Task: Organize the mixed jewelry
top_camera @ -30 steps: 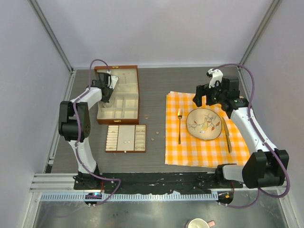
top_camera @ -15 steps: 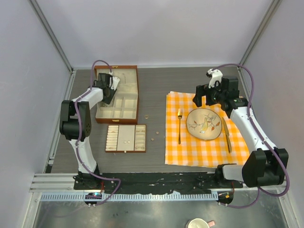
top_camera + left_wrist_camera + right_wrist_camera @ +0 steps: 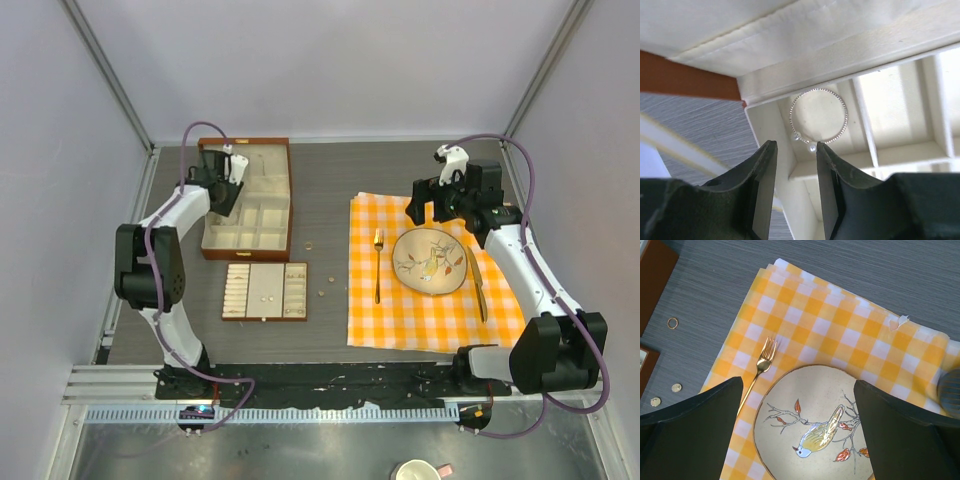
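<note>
A thin silver hoop bracelet (image 3: 819, 90) with two pearl ends lies flat in a corner compartment of the cream-lined wooden box (image 3: 283, 190). My left gripper (image 3: 795, 145) hovers just above it, open, with nothing between the fingers. In the top view this gripper (image 3: 222, 190) is over the box's far left side. A gold ring (image 3: 672, 323) and two small studs (image 3: 676, 387) lie loose on the dark table. My right gripper (image 3: 798, 385) hangs wide open and empty above the bird plate (image 3: 815, 390).
A flat ring tray (image 3: 240, 291) lies in front of the box with tiny pieces on it. On the yellow checked cloth (image 3: 430, 310) are the plate, a gold fork (image 3: 378, 262) and a knife (image 3: 477, 285). Box walls and dividers (image 3: 865, 120) surround the left fingers.
My left gripper has drawn back slightly toward the box's far left corner, and its elbow has swung left. The right arm has not moved.
</note>
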### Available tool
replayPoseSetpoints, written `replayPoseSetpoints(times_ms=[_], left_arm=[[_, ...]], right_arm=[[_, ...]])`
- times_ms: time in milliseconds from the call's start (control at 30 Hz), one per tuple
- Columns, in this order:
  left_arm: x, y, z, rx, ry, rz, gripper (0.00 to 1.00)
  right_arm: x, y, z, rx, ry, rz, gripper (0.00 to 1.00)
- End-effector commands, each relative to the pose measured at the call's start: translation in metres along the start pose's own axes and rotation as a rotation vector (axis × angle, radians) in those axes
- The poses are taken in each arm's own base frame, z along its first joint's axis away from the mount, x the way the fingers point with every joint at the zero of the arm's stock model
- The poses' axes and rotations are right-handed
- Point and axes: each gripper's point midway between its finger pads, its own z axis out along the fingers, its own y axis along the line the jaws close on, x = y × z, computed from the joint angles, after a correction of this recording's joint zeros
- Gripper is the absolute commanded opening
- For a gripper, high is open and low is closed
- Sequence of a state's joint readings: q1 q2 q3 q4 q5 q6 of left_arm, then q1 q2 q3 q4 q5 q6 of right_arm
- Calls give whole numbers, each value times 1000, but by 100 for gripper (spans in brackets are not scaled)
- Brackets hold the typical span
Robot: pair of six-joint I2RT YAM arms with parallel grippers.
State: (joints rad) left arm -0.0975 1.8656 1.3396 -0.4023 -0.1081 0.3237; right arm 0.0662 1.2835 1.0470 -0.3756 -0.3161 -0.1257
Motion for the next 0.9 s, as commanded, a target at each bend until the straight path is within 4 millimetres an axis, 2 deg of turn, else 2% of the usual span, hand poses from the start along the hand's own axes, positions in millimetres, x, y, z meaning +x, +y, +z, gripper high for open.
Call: replayPoseSetpoints(times_ms=[0, 100, 167, 200, 233, 300, 333, 367, 433, 533, 633, 667, 733, 867], left_arm=[[-33, -4, -48, 52, -142, -34, 42], [-37, -17, -65, 115, -176, -40, 43], [-43, -22, -84, 148, -213, -39, 44], [-39, -35, -91, 208, -213, -29, 46], [-43, -38, -105, 228, -248, -21, 47], [-38, -58, -117, 297, -259, 4, 53], [-41, -62, -130, 299, -289, 18, 54], [-38, -76, -134, 322, -290, 45, 55], [-40, -86, -143, 319, -308, 78, 56], [-48, -118, -162, 357, -345, 154, 59], [-56, -132, -166, 348, -347, 194, 63], [-61, -143, -170, 362, -359, 219, 62], [-62, -155, -164, 369, -340, 248, 62], [-63, -165, -159, 384, -327, 249, 63]], right_arm=[[-22, -1, -4, 5, -58, -26, 100], [-20, 1, -4, -4, -53, -27, 100], [-19, 3, -3, -17, -48, -28, 100], [-19, 3, -3, -19, -46, -29, 100], [-17, 5, -2, -27, -38, -29, 100], [-17, 5, -2, -31, -38, -29, 99], [-17, 6, -1, -35, -37, -29, 99], [-15, 5, 0, -38, -30, -27, 100], [-14, 7, 1, -46, -27, -24, 100], [-14, 8, 2, -55, -26, -23, 100], [-13, 7, 3, -54, -23, -21, 99], [-13, 8, 3, -57, -23, -20, 99], [-13, 10, 3, -63, -23, -19, 99], [-16, 21, 2, -92, -31, -35, 94]])
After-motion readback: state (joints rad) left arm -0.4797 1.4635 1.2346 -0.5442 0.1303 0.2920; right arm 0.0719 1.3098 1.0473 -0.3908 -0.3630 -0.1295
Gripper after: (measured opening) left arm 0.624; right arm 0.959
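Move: About 25 cm to the left hand's right, 8 cm back and 6 cm below it lies the gold ring on the bare table. The bracelet, already in the box's compartment, is roughly 3 cm ahead and 1 cm right of the hand, 4 cm down. Of the two studs, the nearer is some 10 cm back and 6 cm right of the ring. From the right hand the ring is about 33 cm left, level fore-and-aft, 17 cm below. Rising out of the far-left compartment, away from the bracelet it has already released, the left hand climbs about 10 cm first, then sweeps some 18 cm right and 11 cm back over the box towards the gold ring. The wrist swings roughly 30 degrees clockwise, its left side dipping a little, while the part-open fingers spread wider, holding nothing. ##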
